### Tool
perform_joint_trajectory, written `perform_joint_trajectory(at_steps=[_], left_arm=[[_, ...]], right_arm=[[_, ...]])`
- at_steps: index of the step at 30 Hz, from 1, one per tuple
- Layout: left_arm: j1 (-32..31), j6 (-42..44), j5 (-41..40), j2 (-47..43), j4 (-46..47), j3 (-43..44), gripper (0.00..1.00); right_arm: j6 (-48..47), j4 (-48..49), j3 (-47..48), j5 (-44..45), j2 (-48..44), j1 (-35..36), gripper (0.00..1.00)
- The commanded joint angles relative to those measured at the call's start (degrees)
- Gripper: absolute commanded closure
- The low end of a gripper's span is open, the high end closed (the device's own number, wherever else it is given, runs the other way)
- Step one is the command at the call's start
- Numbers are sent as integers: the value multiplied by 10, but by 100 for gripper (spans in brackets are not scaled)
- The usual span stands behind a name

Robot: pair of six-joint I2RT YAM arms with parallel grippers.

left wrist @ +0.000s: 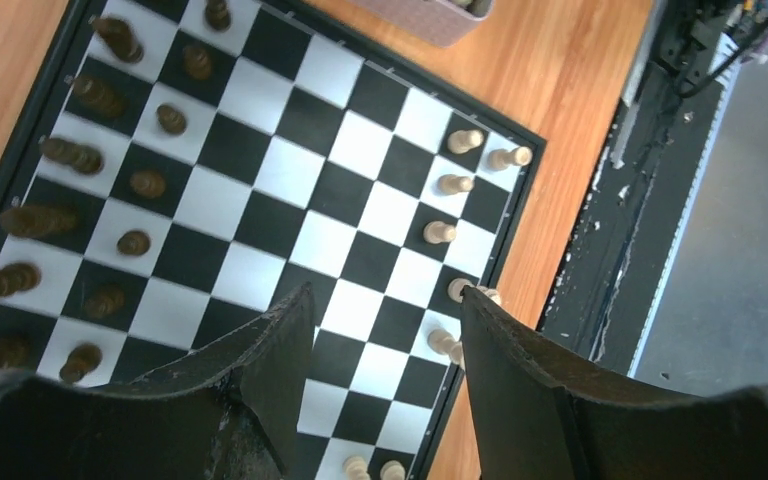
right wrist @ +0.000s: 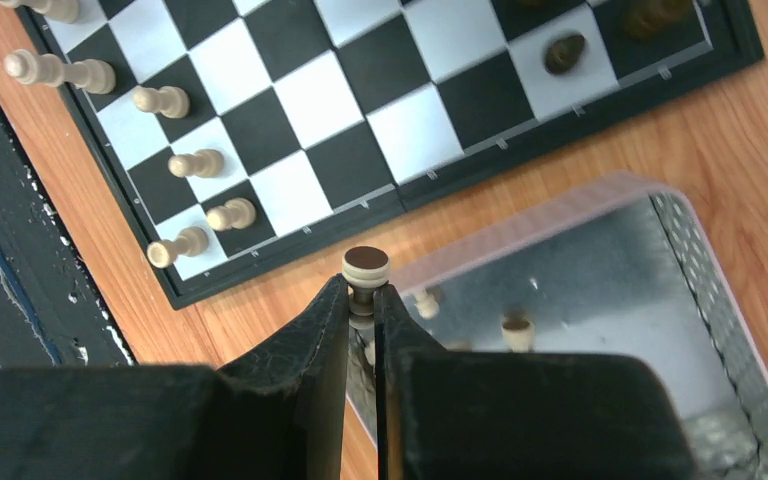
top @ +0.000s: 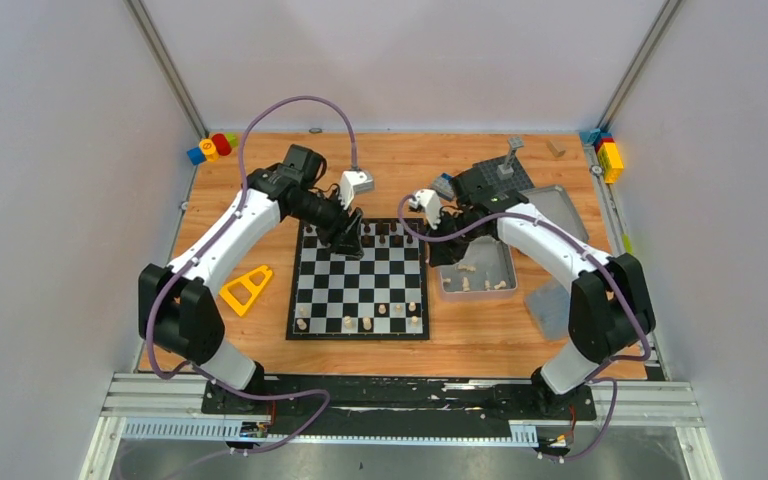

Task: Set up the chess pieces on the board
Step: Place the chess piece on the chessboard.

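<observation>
The black-and-white board [top: 360, 277] lies mid-table. Dark chess pieces [top: 381, 233] fill its far rows and cream ones [top: 365, 322] stand along the near row. My left gripper [top: 346, 236] hangs over the far half of the board, open, with only bare squares between its fingers [left wrist: 270, 350]. My right gripper [right wrist: 362, 295] is shut on a cream chess piece [right wrist: 365, 264], held base outward above the left rim of the metal tin [right wrist: 560, 205]. More cream pieces [right wrist: 516, 331] lie inside the tin.
The tin [top: 505, 262] sits right of the board, its lid [top: 560, 208] behind it. A grey studded plate [top: 495, 180] is at the back, a yellow triangular part [top: 246, 290] left of the board, and coloured bricks [top: 212, 147] in the back corners.
</observation>
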Motion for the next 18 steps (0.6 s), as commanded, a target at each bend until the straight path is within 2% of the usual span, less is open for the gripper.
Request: perform_joint_trajectory(at_steps=[1,7,12,18], left_arm=[[47,-61,-52,-2,19,-6,38],[129,-58,-119,-62,10,-54,37],[133,-50,-189,-127,22,-102,36],[134,-46,-250,-154,30,-139,36]], right_arm=[[-21,35,37,22,29,58,99],[-35,46,96,46,112,135,98],[-43,53,144,62,175,174,97],[-52,56,173,97,203,202,95]])
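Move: The right hand already holds a pale chess piece over the box's board-side edge. Its likely spot, the empty second-row square beside the line of pale pawns, lies about 17 cm left, 8 cm back and 9 below. The nearest pawn stands about 13 cm left and 8 back, the tall pale piece some 17 left and 12 back; the box's middle is roughly 10 cm right and 4 ahead. From the empty left hand, that square lies about 2 cm right, 6 back and 15 below. Keeping the pale piece pinched base-down, the right hand carries it some 12 cm left from the box's edge over the near half of the board, sinking about 5 cm with increasing descent and turning about 20 degrees counter-clockwise. The left hand, open and empty, clears out about 12 cm left towards the board's left edge, dipping slightly and turning counter-clockwise as well. ##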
